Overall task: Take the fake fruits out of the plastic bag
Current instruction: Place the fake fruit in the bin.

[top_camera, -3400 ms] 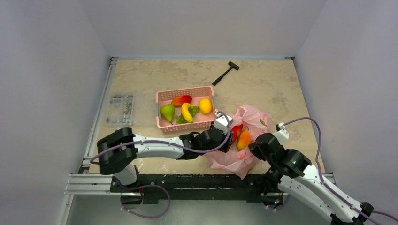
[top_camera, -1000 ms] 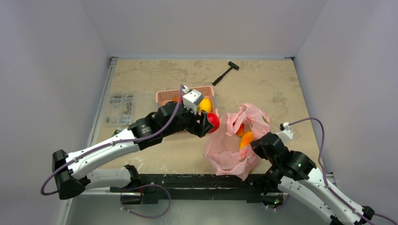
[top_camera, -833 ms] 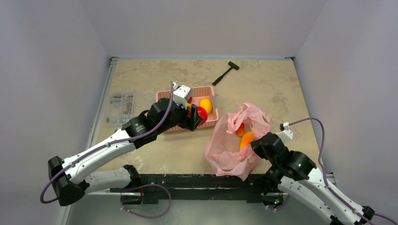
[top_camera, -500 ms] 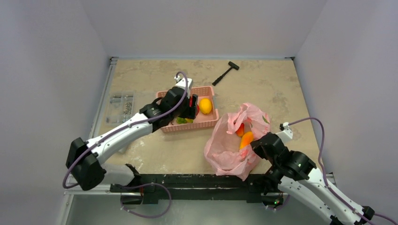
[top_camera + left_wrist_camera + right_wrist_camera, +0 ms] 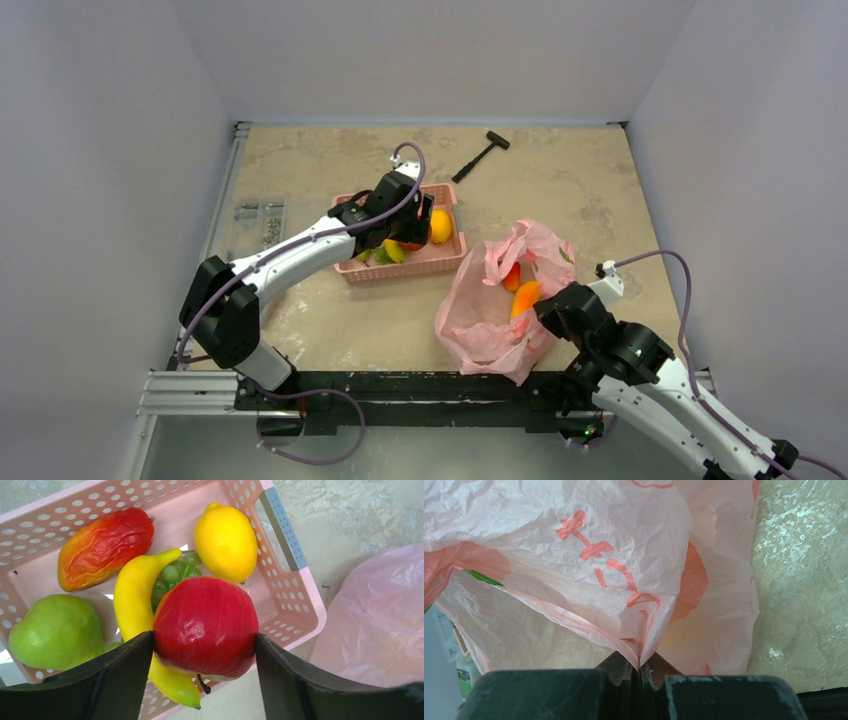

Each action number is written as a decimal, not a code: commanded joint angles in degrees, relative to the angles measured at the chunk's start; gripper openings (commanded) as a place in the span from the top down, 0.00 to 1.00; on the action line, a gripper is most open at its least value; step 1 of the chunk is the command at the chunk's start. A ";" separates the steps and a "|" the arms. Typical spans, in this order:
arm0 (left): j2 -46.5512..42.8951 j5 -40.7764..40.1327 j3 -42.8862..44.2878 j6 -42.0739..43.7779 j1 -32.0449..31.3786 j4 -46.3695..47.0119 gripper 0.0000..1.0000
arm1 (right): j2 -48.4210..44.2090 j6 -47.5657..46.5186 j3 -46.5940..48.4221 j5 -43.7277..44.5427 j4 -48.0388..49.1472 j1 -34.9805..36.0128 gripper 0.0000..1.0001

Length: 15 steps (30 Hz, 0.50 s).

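Observation:
My left gripper (image 5: 204,639) is opening to let go of a round red apple (image 5: 205,615) just above the near right part of the pink basket (image 5: 295,605). In the basket lie a yellow banana (image 5: 132,592), an orange-yellow oval fruit (image 5: 226,542), a red-orange fruit (image 5: 105,547), a green pear (image 5: 55,630) and grapes (image 5: 175,572). The pink plastic bag (image 5: 480,310) lies open to the basket's right, with an orange fruit (image 5: 524,297) and a red one (image 5: 510,277) inside. My right gripper (image 5: 640,672) is shut on a pinched fold of the bag (image 5: 614,555) at its right edge.
A black hammer (image 5: 481,155) lies at the back of the table. A clear box of small parts (image 5: 258,225) sits at the left edge. The left arm (image 5: 300,255) stretches diagonally across the table's left half toward the basket.
The left arm has carried the apple from beside the bag's mouth leftward and farther back, over the basket. The right arm and the bag have stayed put.

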 commanded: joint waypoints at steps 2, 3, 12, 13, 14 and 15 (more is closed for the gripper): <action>-0.69 3.17 2.62 -0.57 0.43 0.72 0.21 | 0.77 -0.55 1.86 0.65 1.33 -0.10 1.00; -1.04 3.07 2.61 -0.59 0.43 -0.02 0.17 | 0.91 -1.03 1.82 0.62 1.86 -0.10 1.00; -9.45 6.66 -0.40 -0.51 0.42 -1.89 0.00 | 5.06 -3.53 1.65 -1.48 6.03 -0.10 1.00; -10.45 8.60 -0.81 -0.61 0.43 -1.66 0.01 | 5.09 -3.96 1.75 -1.46 6.39 -0.17 1.00; -11.62 10.92 -1.88 -1.17 0.43 -0.97 0.03 | 5.10 -4.53 1.71 -1.46 7.02 -0.11 1.00; -12.92 13.49 -3.43 -1.89 0.43 0.21 0.04 | 5.10 -5.13 1.53 -1.77 7.85 -0.10 1.00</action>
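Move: The left hand holds the red apple just over the bin's near right part; the free spot for the apple lies about 3 cm right, 1 cm ahead and some 6 cm below. From that hand, the lemon is about 7 cm ahead and 4 cm right, the grapes 3 cm ahead and 2 cm left, the banana 1 cm ahead and 5 cm left, all about 6 cm lower. From the right hand, the spot is roughly 17 cm ahead, 22 cm left and 5 cm below. Almost in place at first, the left hand spreads its fingers wide and lets go of the apple over the bin, then lifts away up about 4 cm, drawing back some 2 cm. The right hand keeps the bag's rim pinched in its shut fingers and eases about 1 cm to the left. ##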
